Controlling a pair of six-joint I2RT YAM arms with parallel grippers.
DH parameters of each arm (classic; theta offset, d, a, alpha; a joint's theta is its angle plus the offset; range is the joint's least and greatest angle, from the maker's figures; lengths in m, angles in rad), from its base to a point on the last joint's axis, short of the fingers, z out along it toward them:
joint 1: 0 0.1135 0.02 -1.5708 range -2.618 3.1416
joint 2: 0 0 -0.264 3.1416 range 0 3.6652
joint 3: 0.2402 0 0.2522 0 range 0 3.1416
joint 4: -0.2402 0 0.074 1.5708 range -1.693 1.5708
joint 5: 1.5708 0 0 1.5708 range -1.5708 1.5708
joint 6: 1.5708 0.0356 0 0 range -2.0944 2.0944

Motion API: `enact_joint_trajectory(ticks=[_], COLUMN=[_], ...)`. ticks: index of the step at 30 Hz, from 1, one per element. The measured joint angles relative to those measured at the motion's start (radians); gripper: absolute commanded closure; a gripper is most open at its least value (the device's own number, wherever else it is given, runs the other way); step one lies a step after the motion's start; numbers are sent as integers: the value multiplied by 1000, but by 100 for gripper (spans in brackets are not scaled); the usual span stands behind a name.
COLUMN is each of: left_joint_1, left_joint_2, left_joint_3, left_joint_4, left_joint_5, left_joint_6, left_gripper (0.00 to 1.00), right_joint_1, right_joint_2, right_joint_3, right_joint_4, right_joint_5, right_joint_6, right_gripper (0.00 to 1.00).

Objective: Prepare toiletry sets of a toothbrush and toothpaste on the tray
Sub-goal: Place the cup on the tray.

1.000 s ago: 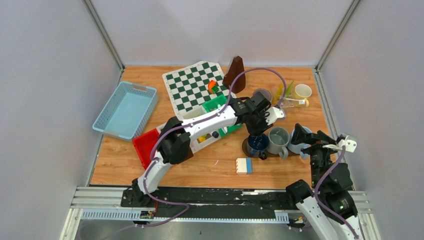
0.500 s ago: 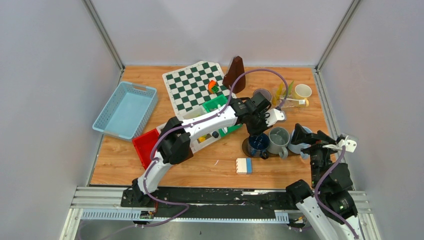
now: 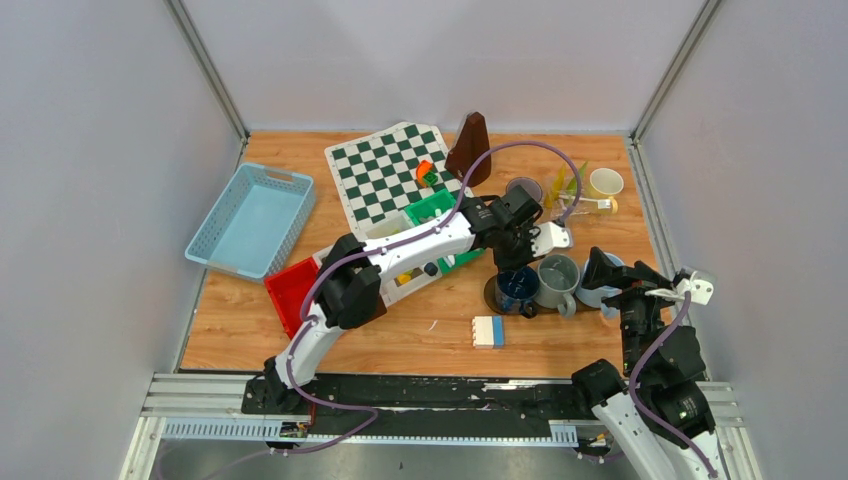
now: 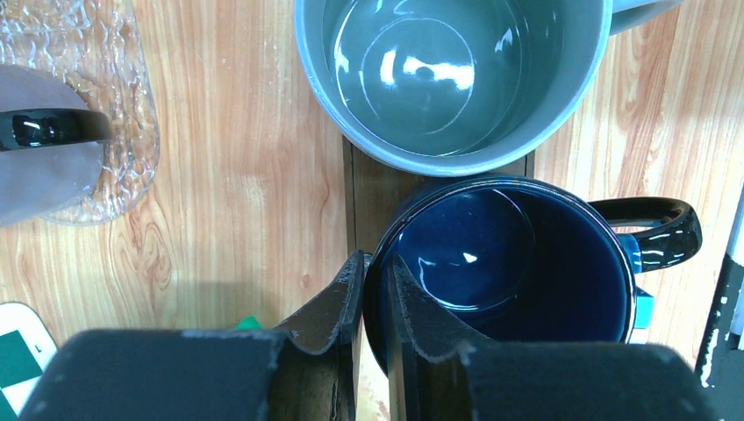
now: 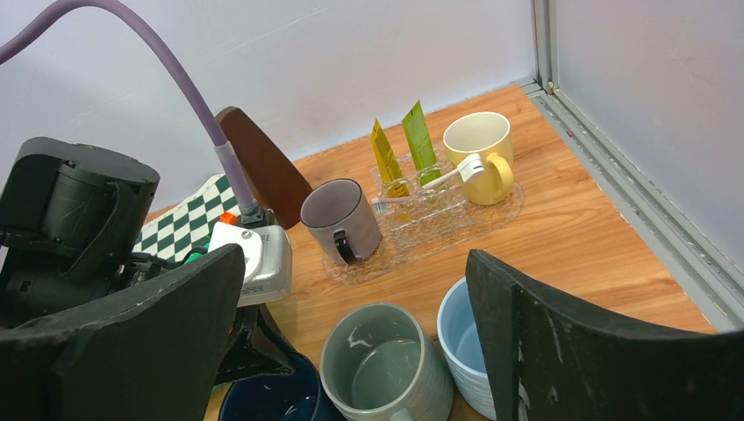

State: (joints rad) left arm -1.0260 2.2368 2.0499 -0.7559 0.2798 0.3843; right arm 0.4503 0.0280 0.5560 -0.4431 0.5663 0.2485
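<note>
My left gripper (image 4: 375,279) is shut on the far rim of the dark blue mug (image 4: 513,263), one finger inside and one outside; from above, the left gripper (image 3: 516,262) sits over the dark blue mug (image 3: 517,289). Right beside it stand a grey-green mug (image 3: 557,279) and a light blue mug (image 5: 459,345). The clear tray (image 5: 496,217) at the back right holds a grey mug (image 5: 340,219), a pale yellow mug (image 5: 478,143), a yellow tube (image 5: 386,158), a green tube (image 5: 419,139) and a toothbrush (image 5: 439,180). My right gripper (image 5: 355,263) hangs open, short of the mugs.
A chessboard (image 3: 385,170) with small pieces and a brown wedge (image 3: 468,148) lie at the back. A light blue basket (image 3: 250,220) sits at the left, with red (image 3: 292,290) and green (image 3: 432,208) bins under the left arm. A white and blue block (image 3: 489,331) lies near the front.
The left gripper's jaws have narrowed onto the dark blue mug's rim and its wrist has shifted slightly. The right arm has not moved.
</note>
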Motion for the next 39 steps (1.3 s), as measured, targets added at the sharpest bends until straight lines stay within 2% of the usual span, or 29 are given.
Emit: enact_joint_trajectory(ticks=[1,4,9,14,17,19,25,32,39], left_joint_1=[0,0,1,5,6,6,8,34,66], left_joint_2=[0,0,0,-1,-12,-29,-148,-369,-609], left_joint_3=[0,-2,-16,-24,-42,-58,-145,-275,-436], left_joint_4=[0,3,8,16,26,34,91,166,170], left_joint_5=[0,0,-4,-5,-9,-18,-58,-153,-352], left_joint_6=[5,16,29,30,27,22,-30,-203,-415], left_gripper=[78,67,39,20,5,1,0,0,0], right_joint_1=[0,0,0,0,0,0,0,0,0], right_joint_2=[0,0,0,0,0,0,29,144,318], right_joint_3=[0,0,0,0,0,0,14,132,287], right_joint_4=[0,0,0,0,0,0,-1,-17,-42], right_joint_5=[0,0,-1,-8,-18,-31,-94,-165,-221], right_joint_6=[0,0,0,0,0,0,-1,-15,-6], right_gripper=[0,0,0,0,0,0,0,0,0])
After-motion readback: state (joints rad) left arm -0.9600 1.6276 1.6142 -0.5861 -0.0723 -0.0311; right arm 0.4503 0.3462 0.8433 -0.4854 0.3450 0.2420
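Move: The left hand has the rim of the blue cup between its fingers; the cup's middle is about 4 cm back, 1 cm right and 6 cm below. The grey-green cup stands some 10 cm right and 3 cm back, the toothbrush box's green compartment roughly 14 cm left and 8 cm ahead. From the right hand, the blue cup lies about 20 cm left, 2 cm ahead and 22 cm below. Left hand opens off blue cup's rim, climbs about 15 cm and swings left; right hand rises, drifting left. ##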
